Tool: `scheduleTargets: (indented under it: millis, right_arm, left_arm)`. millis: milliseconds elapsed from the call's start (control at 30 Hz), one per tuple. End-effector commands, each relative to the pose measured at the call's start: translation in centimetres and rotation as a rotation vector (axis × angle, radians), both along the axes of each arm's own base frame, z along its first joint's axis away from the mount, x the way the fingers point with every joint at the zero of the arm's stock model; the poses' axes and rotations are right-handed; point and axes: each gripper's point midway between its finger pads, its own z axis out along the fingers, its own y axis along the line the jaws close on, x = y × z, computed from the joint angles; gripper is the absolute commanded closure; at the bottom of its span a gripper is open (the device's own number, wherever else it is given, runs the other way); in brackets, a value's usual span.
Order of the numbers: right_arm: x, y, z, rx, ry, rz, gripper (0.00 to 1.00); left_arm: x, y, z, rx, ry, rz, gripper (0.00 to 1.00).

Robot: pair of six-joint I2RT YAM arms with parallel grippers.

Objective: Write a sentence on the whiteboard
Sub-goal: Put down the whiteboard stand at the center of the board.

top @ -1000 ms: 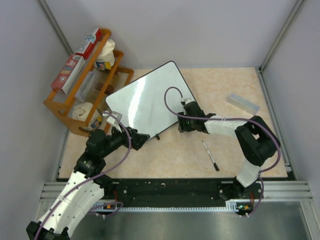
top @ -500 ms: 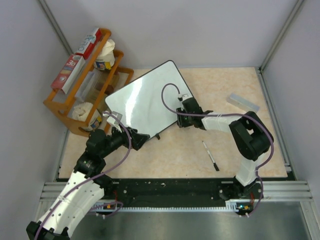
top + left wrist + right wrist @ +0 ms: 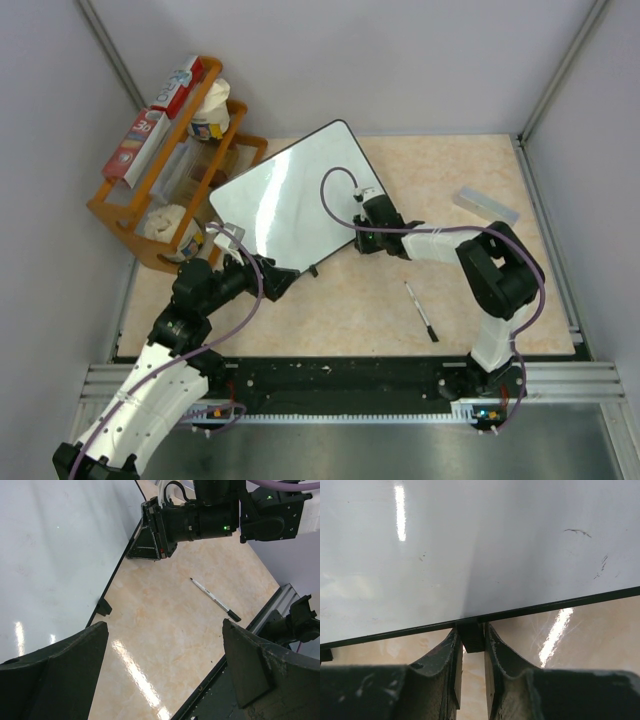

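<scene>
The whiteboard (image 3: 295,195) lies tilted at the table's back left, glossy white with a thin black rim. No sentence shows on it; the right wrist view has only faint smudges (image 3: 580,531) on the whiteboard (image 3: 470,545). My right gripper (image 3: 361,237) is at the board's near edge, shut on a small black clip (image 3: 471,636) that sits between its fingertips (image 3: 451,640). My left gripper (image 3: 285,276) stands wide open by the board's near corner, over bare table (image 3: 164,625). A marker pen (image 3: 421,312) lies loose on the table, also seen in the left wrist view (image 3: 215,600).
An orange wooden rack (image 3: 118,215) with boxes and cloths stands against the left wall, touching the board's left side. A small grey flat bar (image 3: 485,207) lies at the back right. Another black clip (image 3: 103,607) sticks out from the board's near edge.
My right gripper has slid forward to the board's edge and its jaws have closed onto the clip. The left arm and the pen have not moved.
</scene>
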Motion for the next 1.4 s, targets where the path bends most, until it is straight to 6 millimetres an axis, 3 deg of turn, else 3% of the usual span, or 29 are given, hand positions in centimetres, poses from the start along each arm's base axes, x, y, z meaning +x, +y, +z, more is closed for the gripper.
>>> scheduleTargets:
  millis: [0,367,533,700,767,1000,1233,1300,1367]
  right_arm:
    - [-1.5,-2.0,-1.0,-0.049,0.042,-0.057,1.00]
    - [-5.5,-4.5,-1.9,-0.045,0.124,-0.116,1.00]
    - [-7.8,-6.4,-2.7,-0.028,0.183,-0.186,1.00]
    - [-9.7,-8.7,-2.4,0.011,0.218,-0.263,1.00]
    - [-10.2,-9.9,-2.6,0.037,0.240,-0.304,1.00]
    - [-9.8,-11.5,-1.4,0.081,0.227,-0.396,1.00]
    - [-11.6,-12.0,-2.9,0.102,0.299,-0.466,1.00]
    - [-11.3,-12.0,-2.5,0.103,0.289,-0.462,1.00]
    - [-10.9,-12.0,-2.0,0.100,0.274,-0.459,0.93]
  left_arm:
    - [0.1,-0.1,0.4,-0.006,-0.035,-0.009,0.01]
    - [0.0,-0.4,0.3,-0.028,-0.030,-0.021,0.01]
    - [0.1,-0.4,0.0,-0.026,-0.023,-0.018,0.01]
    - [0.5,-0.2,-0.4,-0.006,0.000,0.004,0.01]
    - [0.5,-0.3,-0.7,0.001,0.011,-0.001,0.01]
    - [0.6,-0.7,-0.9,-0.010,0.023,-0.020,0.01]
    - [0.5,-1.0,-1.5,0.001,0.033,-0.041,0.01]
    - [0.5,-1.1,-1.5,-0.001,0.033,-0.050,0.01]
    - [0.5,-1.1,-1.7,0.004,0.039,-0.054,0.01]
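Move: The right hand, low over the table, still pinches the right foot on the whiteboard's near edge; its spot, bare table just beyond the pen's tip, lies about 9 cm back and 10 cm right. The other foot is some 10 cm left and 8 cm back, the whiteboard's middle about 13 cm left and 9 cm ahead, the pen about 15 cm right and 17 cm back. From the left hand that spot is roughly 24 cm right, level ahead, 19 cm below. Back and to its right at almost constant height, the right arm drags the whiteboard by its pinched foot some 13 cm towards the pen, first back and right together, then mostly right, easing off near the pen's tip. The hand turns about 20 degrees clockwise and its fingers tip more downward, keeping their hold. The open, empty left hand sinks a little. ##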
